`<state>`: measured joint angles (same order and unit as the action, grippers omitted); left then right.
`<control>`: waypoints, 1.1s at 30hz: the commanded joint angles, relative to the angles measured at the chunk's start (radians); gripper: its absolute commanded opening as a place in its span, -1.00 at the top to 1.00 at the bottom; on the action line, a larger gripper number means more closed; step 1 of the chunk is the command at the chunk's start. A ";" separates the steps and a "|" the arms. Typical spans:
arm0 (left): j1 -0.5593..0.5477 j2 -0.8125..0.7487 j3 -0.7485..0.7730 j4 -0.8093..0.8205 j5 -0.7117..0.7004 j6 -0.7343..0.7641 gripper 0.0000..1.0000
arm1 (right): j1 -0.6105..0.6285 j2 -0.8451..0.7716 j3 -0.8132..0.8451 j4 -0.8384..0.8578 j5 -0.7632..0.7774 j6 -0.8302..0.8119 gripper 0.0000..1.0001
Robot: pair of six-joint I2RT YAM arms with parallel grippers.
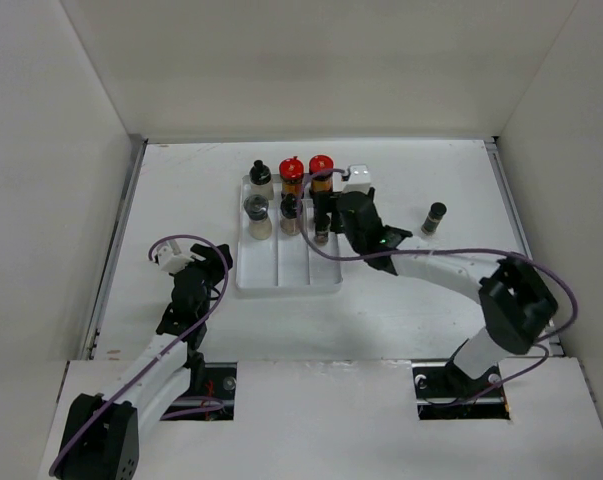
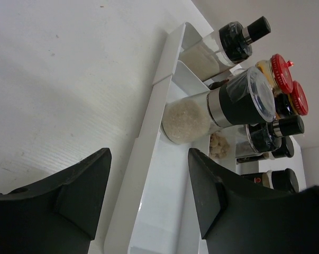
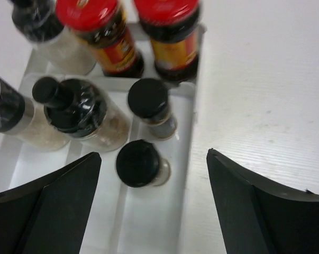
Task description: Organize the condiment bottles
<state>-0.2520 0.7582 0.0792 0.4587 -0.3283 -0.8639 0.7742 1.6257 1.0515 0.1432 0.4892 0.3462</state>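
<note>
The white three-compartment tray (image 1: 281,272) holds the condiment bottles: two red-capped ones (image 1: 292,175) (image 1: 321,170) and a black-capped one (image 1: 260,178) at the back, with a pale grinder (image 1: 256,215) and smaller bottles in front. My right gripper (image 3: 154,154) is open above the right compartment, its fingers standing either side of a tiny black-capped bottle (image 3: 139,163) without touching it. A second tiny bottle (image 3: 148,100) stands just behind. My left gripper (image 2: 148,196) is open and empty, in the air just left of the tray. One dark bottle (image 1: 434,218) stands alone on the table.
White walls enclose the table on three sides. The near halves of all three tray compartments (image 3: 143,222) are bare. My right arm's forearm (image 1: 431,268) lies across the table between the tray and the lone bottle.
</note>
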 commanded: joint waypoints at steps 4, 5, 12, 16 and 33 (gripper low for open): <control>-0.006 -0.020 0.011 0.038 -0.003 0.011 -0.17 | -0.253 -0.243 -0.151 0.081 0.048 0.115 -0.65; -0.008 -0.014 0.013 0.040 -0.003 0.011 -0.17 | -0.302 -0.262 -0.168 0.072 0.060 0.134 -0.59; -0.008 -0.014 0.013 0.038 0.002 0.008 -0.17 | -0.529 -0.239 -0.220 0.038 0.213 0.140 -0.61; -0.010 -0.019 0.011 0.037 0.002 0.009 -0.17 | -0.591 -0.176 -0.211 0.038 0.221 0.125 -0.70; -0.010 0.003 0.016 0.041 0.003 0.011 -0.17 | -0.625 -0.035 -0.128 0.035 0.064 0.116 0.13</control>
<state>-0.2581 0.7609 0.0792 0.4603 -0.3279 -0.8639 0.1516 1.5867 0.8787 0.1577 0.5526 0.4629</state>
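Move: The last black-capped bottle stands alone on the open table, about 29 cm to the right of the right hand, 5 cm ahead and some 7 cm below. Close under the empty right hand is the bottle just placed, about 1 cm ahead, 2 cm left and 6 cm down; the other small bottle is 6 cm beyond that, and the dispenser bottle about 10 cm left and 4 cm ahead of the hand. From the left hand the last bottle lies roughly 62 cm right and 14 cm ahead. The right hand, already open, lifts about 5 cm away from the bottle it has placed in the tray and sweeps quickly some 29 cm right and 5 cm forward across the bare table to the last black-capped bottle, the wrist turning about 45 degrees clockwise on the way. Past the first part of the sweep it sinks some 10 cm from its highest point, and over the bottle the fingers close from wide to about half open, pinching it between the pads near its cap. ##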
